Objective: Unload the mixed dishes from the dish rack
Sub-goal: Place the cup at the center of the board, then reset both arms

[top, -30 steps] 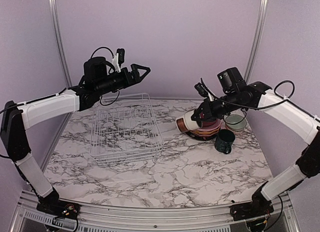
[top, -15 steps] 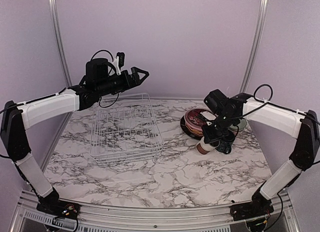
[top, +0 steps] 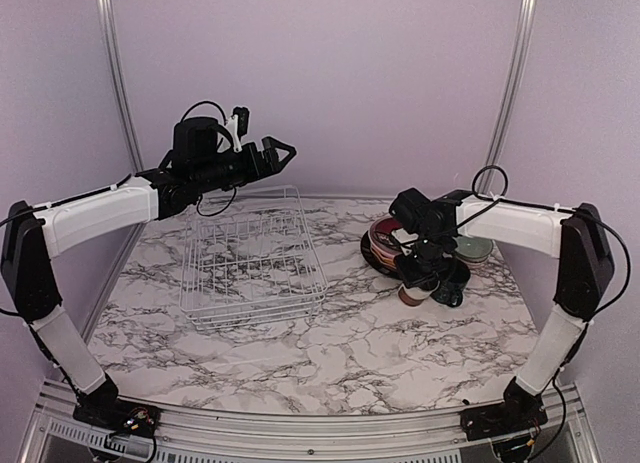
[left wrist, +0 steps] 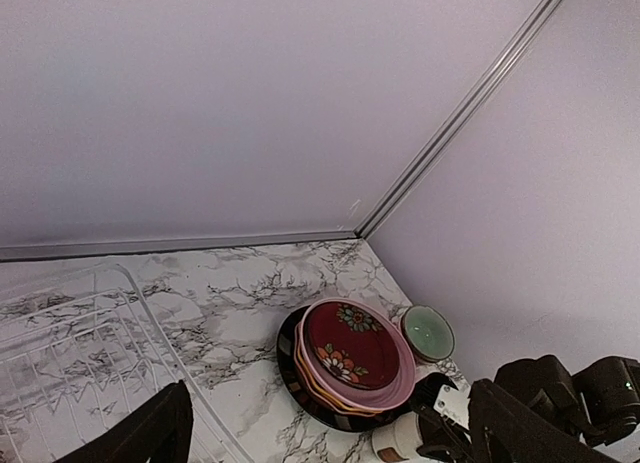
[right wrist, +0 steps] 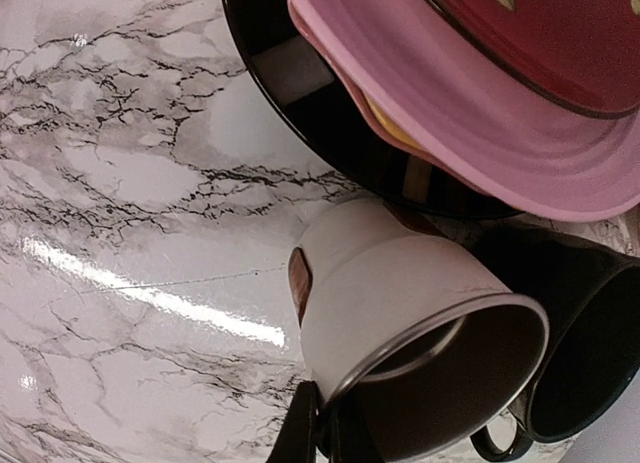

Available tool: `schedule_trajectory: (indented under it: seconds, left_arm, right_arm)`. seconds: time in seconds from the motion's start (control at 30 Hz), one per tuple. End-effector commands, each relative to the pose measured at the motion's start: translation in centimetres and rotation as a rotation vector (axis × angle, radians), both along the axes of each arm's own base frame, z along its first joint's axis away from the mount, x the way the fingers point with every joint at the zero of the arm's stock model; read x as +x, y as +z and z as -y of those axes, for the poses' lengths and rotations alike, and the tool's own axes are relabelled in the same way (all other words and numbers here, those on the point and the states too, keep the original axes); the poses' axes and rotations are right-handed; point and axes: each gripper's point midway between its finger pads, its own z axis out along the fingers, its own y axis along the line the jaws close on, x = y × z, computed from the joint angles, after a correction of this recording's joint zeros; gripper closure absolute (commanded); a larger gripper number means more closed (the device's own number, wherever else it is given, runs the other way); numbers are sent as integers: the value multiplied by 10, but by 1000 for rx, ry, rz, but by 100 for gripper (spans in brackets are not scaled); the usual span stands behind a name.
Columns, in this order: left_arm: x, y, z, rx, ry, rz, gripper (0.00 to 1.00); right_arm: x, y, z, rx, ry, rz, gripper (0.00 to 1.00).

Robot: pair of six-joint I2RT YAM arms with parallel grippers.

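Note:
The white-and-brown cup (top: 411,294) (right wrist: 400,293) is pinched by its rim in my shut right gripper (top: 420,280) (right wrist: 322,428). It is down at the table, just in front of the plate stack (top: 392,245) (right wrist: 480,93) and touching the dark green mug (top: 452,283) (right wrist: 590,333). A floral red plate tops the stack (left wrist: 355,353). Right of the stack sits the pale green bowl (top: 472,248) (left wrist: 428,333). The white wire dish rack (top: 250,258) (left wrist: 70,353) holds no dish. My left gripper (top: 281,147) (left wrist: 330,398) hovers open high above the rack's far edge, pointing right.
The purple back wall and its metal corner posts (top: 510,83) close in the table. My right arm (top: 520,223) reaches in over the bowl. Bare marble table (top: 350,353) lies in front of the rack and dishes.
My right gripper carried the cup from above the plate stack down to the table in front of it, beside the mug. The left arm barely moved.

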Motion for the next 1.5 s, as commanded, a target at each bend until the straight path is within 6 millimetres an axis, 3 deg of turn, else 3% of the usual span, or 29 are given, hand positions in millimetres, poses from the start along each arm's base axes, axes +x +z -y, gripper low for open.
schedule_trajectory:
  seconds: [0.0,0.13,0.43,0.53,0.73,0.9,1.1,1.17,1.47]
  left_arm:
    - [3,4,-7,34,31,3,1]
    - [5,-3,-10,56,39,-24,1]
    - [13,-26,-27,102,72,-151,1]
    - [16,-33,-34,129,101,-186,1]
    - [22,-32,-65,164,208,-231,1]
    - [22,-25,-99,207,306,-220,1]
    - [8,-29,-131,258,375,-224,1]
    - [2,-37,-137,291,381,-244,1]
    - [-34,-106,-148,381,331,-341,1]
  right_arm:
    - [16,12,-1,-44,15,51,97]
    - [21,12,-6,-35,18,49,90]
    - [27,27,-18,10,23,57,58]
    - [33,46,-26,54,32,89,46]
    - [55,113,-56,234,76,226,2]
    - [73,168,-76,485,76,331,2]
    - [93,217,-58,777,15,456,2]
    - [93,216,-49,836,7,462,2]
    - [70,166,-30,822,20,438,2]
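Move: Just right of the right fingers, which still pinch its rim, the cup has its middle some 3 cm right, 1 cm ahead and 4 cm below. The plate stack is centred about 13 cm straight ahead of this hand, the dark mug roughly 11 cm right and 3 cm ahead, the bowls about 19 cm right and 14 cm ahead. From the left hand the cup lies some 32 cm right, 11 cm back and 28 cm below. Opening wide to let go of the cup's rim, the right hand first eases forward nearly level, then climbs clear of the cup and forward towards the plates, about 16 cm up in all, sinking slightly at the end while the fingers swing up some 50 degrees towards the left. The open, empty left hand travels about 14 cm left towards the rack's far-left side, dipping and turning counter-clockwise. ##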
